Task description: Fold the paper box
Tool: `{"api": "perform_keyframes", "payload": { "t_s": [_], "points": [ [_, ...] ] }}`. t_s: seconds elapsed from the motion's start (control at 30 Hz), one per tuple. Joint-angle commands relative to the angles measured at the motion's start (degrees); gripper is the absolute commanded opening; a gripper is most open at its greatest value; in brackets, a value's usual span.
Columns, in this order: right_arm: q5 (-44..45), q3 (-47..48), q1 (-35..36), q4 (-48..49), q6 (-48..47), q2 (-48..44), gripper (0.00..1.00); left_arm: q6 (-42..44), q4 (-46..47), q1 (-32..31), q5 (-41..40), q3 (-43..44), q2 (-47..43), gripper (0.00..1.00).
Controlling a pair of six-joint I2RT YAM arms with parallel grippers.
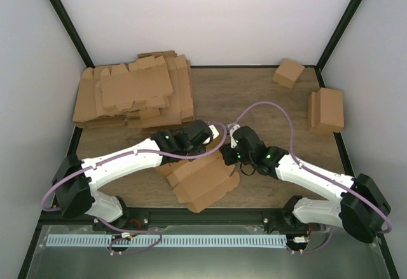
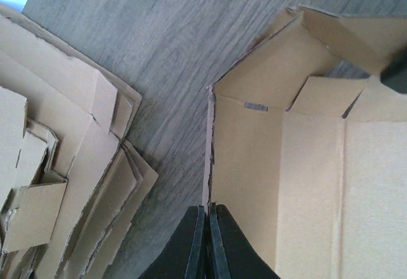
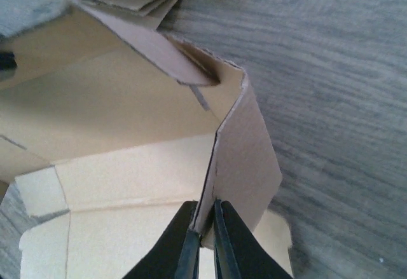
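Note:
The paper box (image 1: pixel 200 180) is a brown cardboard sheet, partly folded, lying near the table's front edge between my two arms. My left gripper (image 1: pixel 213 133) is at its far side. In the left wrist view, that gripper (image 2: pixel 208 210) is shut on the top edge of an upright side wall of the paper box (image 2: pixel 305 164). My right gripper (image 1: pixel 233 156) is at the box's right end. The right wrist view shows the right gripper (image 3: pixel 203 225) shut on a raised end flap of the paper box (image 3: pixel 245 158), which stands up between its fingers.
A pile of flat brown blanks (image 1: pixel 133 95) covers the back left of the table; its edge shows in the left wrist view (image 2: pixel 57 183). A small cube-like box (image 1: pixel 288 73) and a larger folded box (image 1: pixel 327 108) sit at the back right.

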Motion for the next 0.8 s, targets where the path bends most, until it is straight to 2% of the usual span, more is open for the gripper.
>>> {"api": "perform_keyframes", "payload": {
  "t_s": [0.0,0.23,0.3,0.4,0.6,0.77],
  "points": [
    [-3.72,-0.96,0.27,1.66,3.59,-1.59,0.08,-3.61,2.61,-0.94,-1.91,-0.01,-1.54,0.04],
    [-7.88,-0.84,0.30,-0.66,5.24,-2.91,0.14,-3.36,2.02,-3.79,-4.75,0.25,-1.34,0.04],
    [-7.81,-1.66,0.30,-0.32,5.29,-4.47,0.24,-3.39,1.64,-4.41,-5.81,0.34,-1.07,0.04],
    [-7.98,-3.15,-0.33,0.61,6.69,-6.02,0.47,-2.87,1.31,-4.85,-6.08,0.06,-0.65,0.04],
    [-20.18,-5.39,-10.35,2.68,10.12,-6.34,0.49,-2.36,-0.69,-6.45,-7.68,-0.05,2.21,0.05],
    [-21.66,-6.16,-10.99,1.84,10.93,-5.39,0.55,-4.20,-1.73,-6.90,-9.28,0.18,3.83,0.05]
  ]
}}
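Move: The upright side flap, its edge in the right fingers, has its middle about 2 cm ahead, 2 cm right and 2 cm below that hand. The left fingers grip the raised wall's upper edge, its middle some 1 cm ahead, 3 cm right and 3 cm down. The base panel lies roughly 8 cm back, 5 cm left and 8 cm below the right hand; from the left hand, the cardboard stack is about 17 cm ahead, 23 cm left and 10 cm lower. The side flap's edge comes free as the right fingers open to about half; that hand draws back some 2 cm, then swings about 3 cm right and a little forward and down, tilting roughly 15 degrees, its fingers spread around the edge. The left hand keeps its pinch on the raised wall, easing about 2 cm back and right before dipping slightly. ##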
